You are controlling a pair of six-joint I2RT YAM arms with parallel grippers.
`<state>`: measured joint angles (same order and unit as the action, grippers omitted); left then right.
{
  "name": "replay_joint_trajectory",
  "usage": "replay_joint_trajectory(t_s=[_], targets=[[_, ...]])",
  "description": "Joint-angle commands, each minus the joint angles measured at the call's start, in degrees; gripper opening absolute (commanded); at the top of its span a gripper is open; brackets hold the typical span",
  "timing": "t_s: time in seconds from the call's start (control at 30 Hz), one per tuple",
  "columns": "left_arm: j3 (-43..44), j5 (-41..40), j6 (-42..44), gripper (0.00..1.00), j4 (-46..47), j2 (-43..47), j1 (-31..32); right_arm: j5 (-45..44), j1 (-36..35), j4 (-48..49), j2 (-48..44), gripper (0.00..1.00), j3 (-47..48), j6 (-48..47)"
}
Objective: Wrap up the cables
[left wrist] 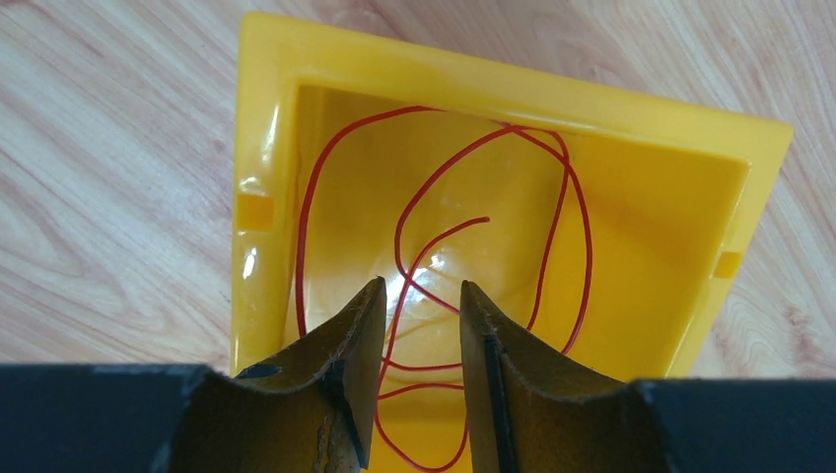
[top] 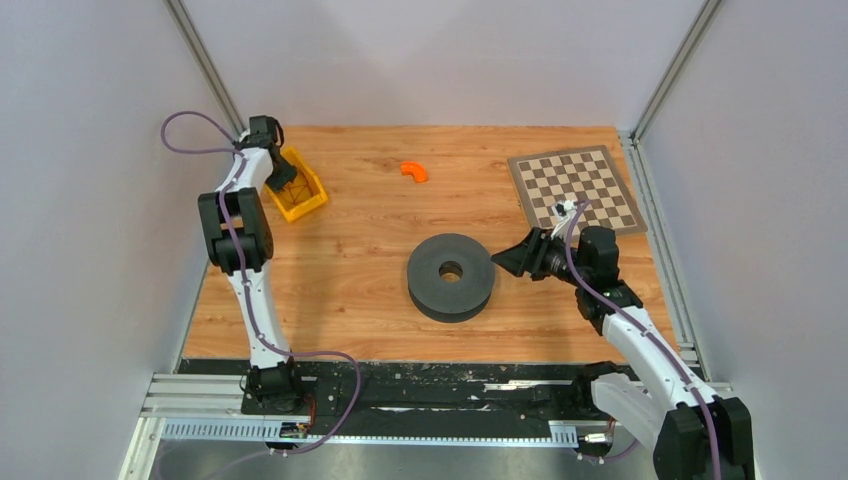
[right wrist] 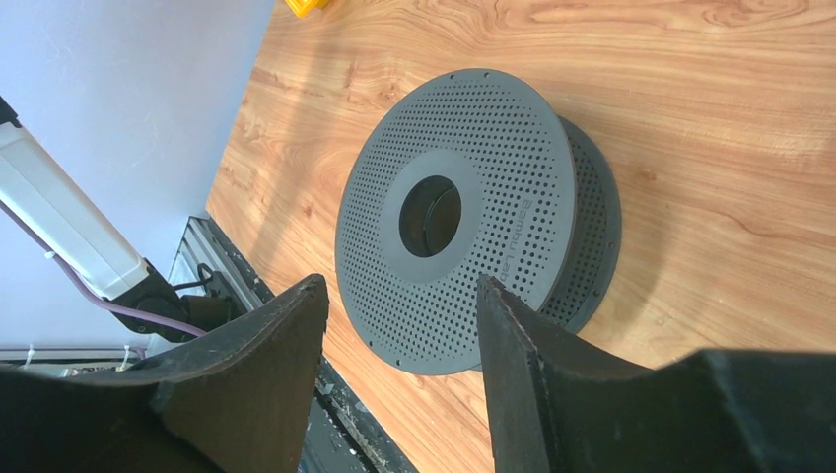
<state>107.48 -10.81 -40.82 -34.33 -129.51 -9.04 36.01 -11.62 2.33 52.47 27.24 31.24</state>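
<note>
The cables are one thin red wire point(left wrist: 300, 286) lying in loose loops on the floor of a yellow bin point(left wrist: 493, 94). My left gripper point(left wrist: 421, 296) hangs open just above the loops, and a strand runs across the gap between its fingers without being pinched. In the top view the left gripper point(top: 282, 180) reaches down into the yellow bin point(top: 310, 195) at the back left. My right gripper point(right wrist: 399, 296) is open and empty, facing the perforated grey spool point(right wrist: 513, 148). The top view shows the right gripper point(top: 505, 258) just right of the spool point(top: 430, 265), apart from it.
An orange curved piece point(top: 414, 171) lies on the wooden table behind the spool. A checkerboard point(top: 575, 188) sits at the back right, beside the right arm. Grey walls close in both sides, and a metal rail point(top: 400, 405) runs along the near edge.
</note>
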Motion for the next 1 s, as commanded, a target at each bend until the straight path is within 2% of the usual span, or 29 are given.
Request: replay_joint_trajectory(t_s=[0.0, 0.33, 0.53, 0.67, 0.97], targets=[[4.5, 0.1, -2.4, 0.41, -1.7, -2.2, -0.7, 0.0, -0.2, 0.5, 0.7, 0.56, 3.1, -1.6], [7.0, 3.2, -4.9, 0.39, -1.8, -5.2, -1.1, 0.4, -0.2, 0.4, 1.5, 0.57, 4.4, -2.5], [5.5, 5.5, -4.7, 0.16, -0.4, -4.6, -1.1, 0.4, -0.2, 0.1, 1.3, 0.57, 4.4, -2.5], [2.0, 6.1, -2.7, 0.01, 2.4, 0.9, -1.1, 0.8, -0.2, -0.1, 0.5, 0.56, 4.4, -1.7], [0.5, 13.0, 0.9, 0.00, 6.6, 16.7, -1.1, -3.2, -0.2, -3.5, -0.7, 0.56, 7.6, -5.4]])
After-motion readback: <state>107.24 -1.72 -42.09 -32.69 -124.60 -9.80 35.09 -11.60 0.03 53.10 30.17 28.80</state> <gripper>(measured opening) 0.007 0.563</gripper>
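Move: The red cable lies in loose loops inside the yellow bin under the left hand; the stretch to grab is about 3 cm below the fingertips, some 1 cm ahead and 1 cm to the right. The bin's middle is roughly 2 cm back and 2 cm right of this hand, and the orange elbow lies about 35 cm to its right and 3 cm farther out. From the right hand, the cable is some 29 cm ahead, 55 cm left and 14 cm lower. With its fingers a little under half open, the left hand sinks about 2 cm farther into the yellow bin, easing 1 cm or so forward, and shuts its fingers fully on a strand of the red cable. Keeping that pinch, it then lifts quickly, some 7 cm up from the lowest point and slightly to the right, the fingertips swinging up a little towards pointing forward. ##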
